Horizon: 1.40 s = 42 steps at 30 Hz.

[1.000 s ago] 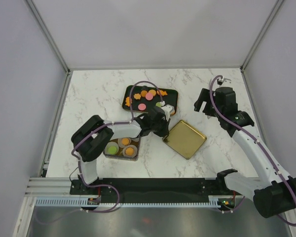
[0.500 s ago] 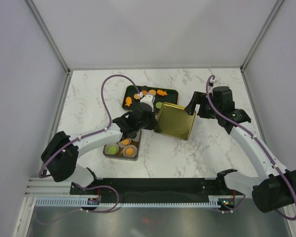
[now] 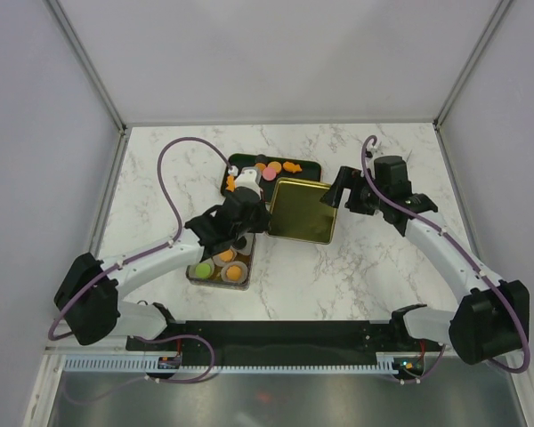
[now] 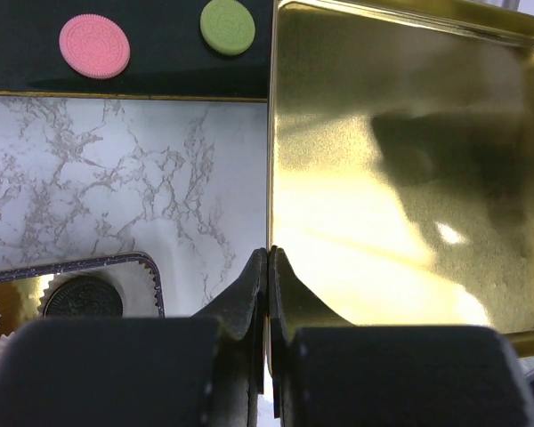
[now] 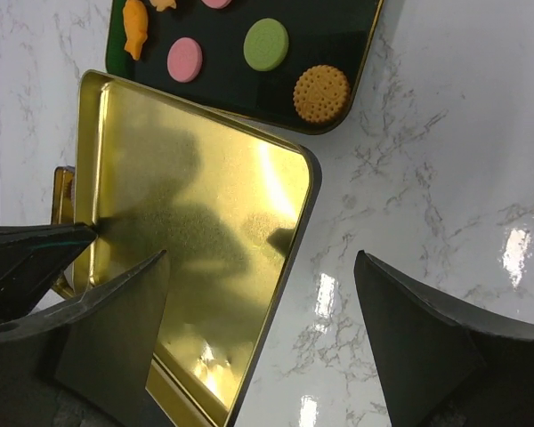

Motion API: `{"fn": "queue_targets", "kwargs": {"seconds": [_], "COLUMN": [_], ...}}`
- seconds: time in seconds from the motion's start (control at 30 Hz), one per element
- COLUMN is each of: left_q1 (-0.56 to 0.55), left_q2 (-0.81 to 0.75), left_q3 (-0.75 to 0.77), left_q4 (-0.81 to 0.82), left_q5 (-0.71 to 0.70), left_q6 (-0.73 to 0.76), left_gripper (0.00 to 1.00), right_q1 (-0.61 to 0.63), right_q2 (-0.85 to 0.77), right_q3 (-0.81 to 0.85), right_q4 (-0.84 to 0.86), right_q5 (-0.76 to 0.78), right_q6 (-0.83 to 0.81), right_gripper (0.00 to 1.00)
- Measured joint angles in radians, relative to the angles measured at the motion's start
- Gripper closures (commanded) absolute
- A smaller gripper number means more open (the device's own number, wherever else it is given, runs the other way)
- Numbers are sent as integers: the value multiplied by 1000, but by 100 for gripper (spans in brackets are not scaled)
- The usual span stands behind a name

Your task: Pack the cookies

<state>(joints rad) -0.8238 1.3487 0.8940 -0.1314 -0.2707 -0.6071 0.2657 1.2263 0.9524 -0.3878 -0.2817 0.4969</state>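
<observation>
Orange, pink and green cookies (image 3: 271,167) lie on a black tray (image 3: 236,163) at the back of the table. In the right wrist view a green cookie (image 5: 266,44), a pink one (image 5: 184,60) and a round orange one (image 5: 321,92) show on that tray (image 5: 347,36). A shallow gold lid (image 3: 301,210) hangs over the tray's near edge. My left gripper (image 3: 267,215) is shut on the lid's left rim (image 4: 269,258). My right gripper (image 5: 267,302) is open, its fingers astride the lid's right edge (image 5: 289,267) without touching it.
A tin box (image 3: 221,267) with white paper cups holding cookies sits near the left arm. Its corner (image 4: 151,267) and a dark cookie (image 4: 82,298) show in the left wrist view. Bare marble (image 3: 374,267) lies to the right of the lid.
My left arm has carried the gold lid up and left, from beside the box to over the black tray's edge. My right gripper has moved left to the lid's right edge.
</observation>
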Motion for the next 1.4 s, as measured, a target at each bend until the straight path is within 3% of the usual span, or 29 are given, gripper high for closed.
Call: {"fn": "queue_targets", "kwargs": {"seconds": [0.13,0.63,0.8,0.83,0.9,0.93,0.97,1.0,1.03,1.07,1.23,1.4], "left_q1": [0,8,9,9,9,10,10,10,10,10,9,-3], "left_q2": [-15,-65,-74,-76,-80,-82,-84,-88,-92,-101,-182,-246], "left_q3": [-4,-37,-48,-49,-52,-56,-63,-67,-70,-73,-77,-50], "left_q4": [8,71,106,111,115,117,119,121,122,125,156,168], "left_q5": [2,19,37,38,41,41,42,45,47,50,69,127], "left_q6": [-5,-10,-10,-10,-9,-8,-6,-1,5,17,76,223], "left_gripper": [98,98,98,98,96,90,86,79,61,51,18,14], "right_q1": [0,-2,-2,-2,-3,-2,-2,-2,-2,-2,-2,-2], "right_q2": [39,85,87,87,89,90,90,92,95,100,135,189], "right_q3": [-10,-22,-23,-23,-22,-22,-22,-22,-22,-22,-19,40], "right_q4": [48,246,269,271,278,285,292,294,296,298,296,274], "right_q5": [-48,-202,-223,-223,-236,-245,-250,-256,-261,-265,-268,-268], "right_q6": [34,200,230,236,249,262,268,275,279,286,304,321], "right_gripper": [8,30,57,68,81,85,97,100,100,100,100,100]}}
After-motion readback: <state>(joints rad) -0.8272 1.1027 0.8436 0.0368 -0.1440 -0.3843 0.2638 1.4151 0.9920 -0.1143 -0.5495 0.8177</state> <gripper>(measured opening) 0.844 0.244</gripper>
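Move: The gold lid is pinched by its left edge in my left hand, its middle roughly 8 cm to the right of that hand, 3 cm ahead and level. From my open right hand it lies about 8 cm left, 1 cm back and 3 cm below. The dark cookie tray sits some 17 cm ahead of my left hand and 1 cm right, 14 cm below; the packing box is 13 cm left, 4 cm back, 13 cm below. I bring my right hand about 6 cm left and a little forward to the gold lid's right edge, rolling its left side up some 20 degrees, and pinch that edge with one finger over the inner face. My left hand keeps hold while rising about 3 cm, then opens, comes free of the left edge and lifts another 7 cm, tilting its fingers up and easing back. ##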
